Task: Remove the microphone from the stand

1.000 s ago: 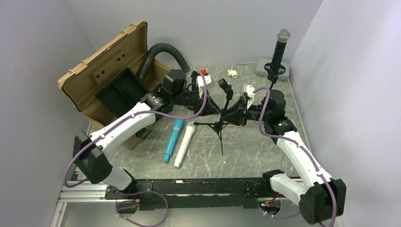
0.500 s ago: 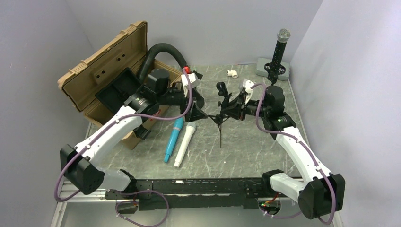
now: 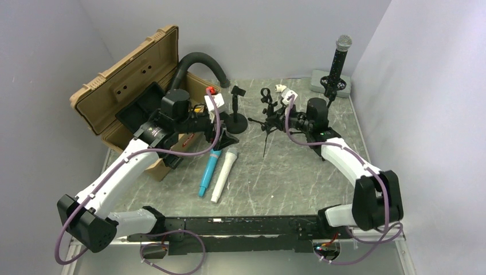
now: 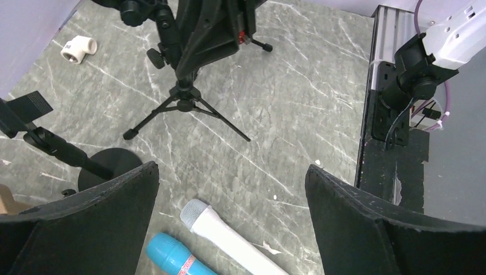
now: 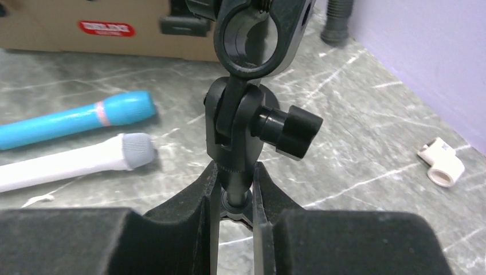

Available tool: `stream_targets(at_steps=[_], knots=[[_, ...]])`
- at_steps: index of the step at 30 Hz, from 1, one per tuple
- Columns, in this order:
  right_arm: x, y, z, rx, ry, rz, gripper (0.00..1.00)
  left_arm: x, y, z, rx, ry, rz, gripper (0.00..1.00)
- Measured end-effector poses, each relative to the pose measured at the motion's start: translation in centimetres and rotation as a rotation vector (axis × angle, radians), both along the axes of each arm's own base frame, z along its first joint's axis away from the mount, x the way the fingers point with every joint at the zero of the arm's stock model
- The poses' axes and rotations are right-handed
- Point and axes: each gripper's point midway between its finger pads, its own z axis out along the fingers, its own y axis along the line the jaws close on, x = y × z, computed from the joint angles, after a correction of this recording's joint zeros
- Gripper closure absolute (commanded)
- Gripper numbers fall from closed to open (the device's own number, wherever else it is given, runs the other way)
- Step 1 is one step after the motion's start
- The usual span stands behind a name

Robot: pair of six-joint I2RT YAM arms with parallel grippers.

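Observation:
A small black tripod stand [image 3: 267,123] with an empty ring clip [image 5: 249,40] is tilted at mid-table. My right gripper [image 3: 281,117] is shut on its stem, just under the clip joint [image 5: 236,183]. A white microphone [image 3: 223,175] and a blue microphone [image 3: 209,169] lie side by side on the table. My left gripper [image 3: 228,136] is open and empty above the white microphone's grille [image 4: 195,213]. A black microphone with a silver head [image 3: 339,60] stands upright in a holder at the back right corner.
An open tan case [image 3: 123,94] and a black hose [image 3: 198,63] sit at the back left. A round-base stand [image 3: 238,114] stands between the grippers. A white pipe fitting [image 3: 281,88] lies at the back. A grey block [image 3: 321,80] lies under the far microphone.
My right gripper carried the tripod stand toward the back and tilted it more upright. My left arm drew back to the left, away from the stand, staying open.

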Motion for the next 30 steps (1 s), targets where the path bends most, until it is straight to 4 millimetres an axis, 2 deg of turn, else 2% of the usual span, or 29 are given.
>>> stream_targets(at_steps=[5, 13, 22, 28, 30], knots=[[3.5, -0.1, -2.7, -0.03, 0.003, -0.057, 1.0, 0.4, 0.4, -0.8, 0.015, 0.01, 0.022, 0.01], [7.9, 0.6, -5.3, -0.036, -0.004, -0.086, 1.0, 0.5, 0.9, -1.6, 0.027, 0.014, 0.039, 0.0], [10.7, 0.0, -8.5, -0.018, -0.001, -0.133, 1.0, -0.1, 1.3, -1.6, 0.019, 0.005, 0.037, 0.01], [12.5, -0.4, -8.7, 0.013, -0.023, -0.157, 1.0, -0.5, 1.3, -1.6, 0.013, 0.008, 0.022, 0.01], [13.1, -0.6, -8.7, 0.018, -0.029, -0.163, 0.93, -0.5, 1.3, -1.6, 0.011, 0.008, 0.018, 0.01]])
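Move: The right gripper still pinches the empty tripod stand by its column; the clear table spot for it lies about 13 cm ahead, directly in line, some 21 cm below the gripper. The round-base stand is level with that spot, 13 cm to its left; the white pipe fitting sits 17 cm beyond the spot and 7 cm to its right. From the open left gripper the spot is roughly 25 cm ahead, 15 cm right and 30 cm down. Bring the right gripper forward about 13 cm while lowering it some 9 cm, carrying the empty tripod stand out to the clear table beside the round-base stand. Keep the fingers shut on the column and let the hand turn about 10 degrees clockwise; finish with a short level stretch forward once the sinking has stopped. ##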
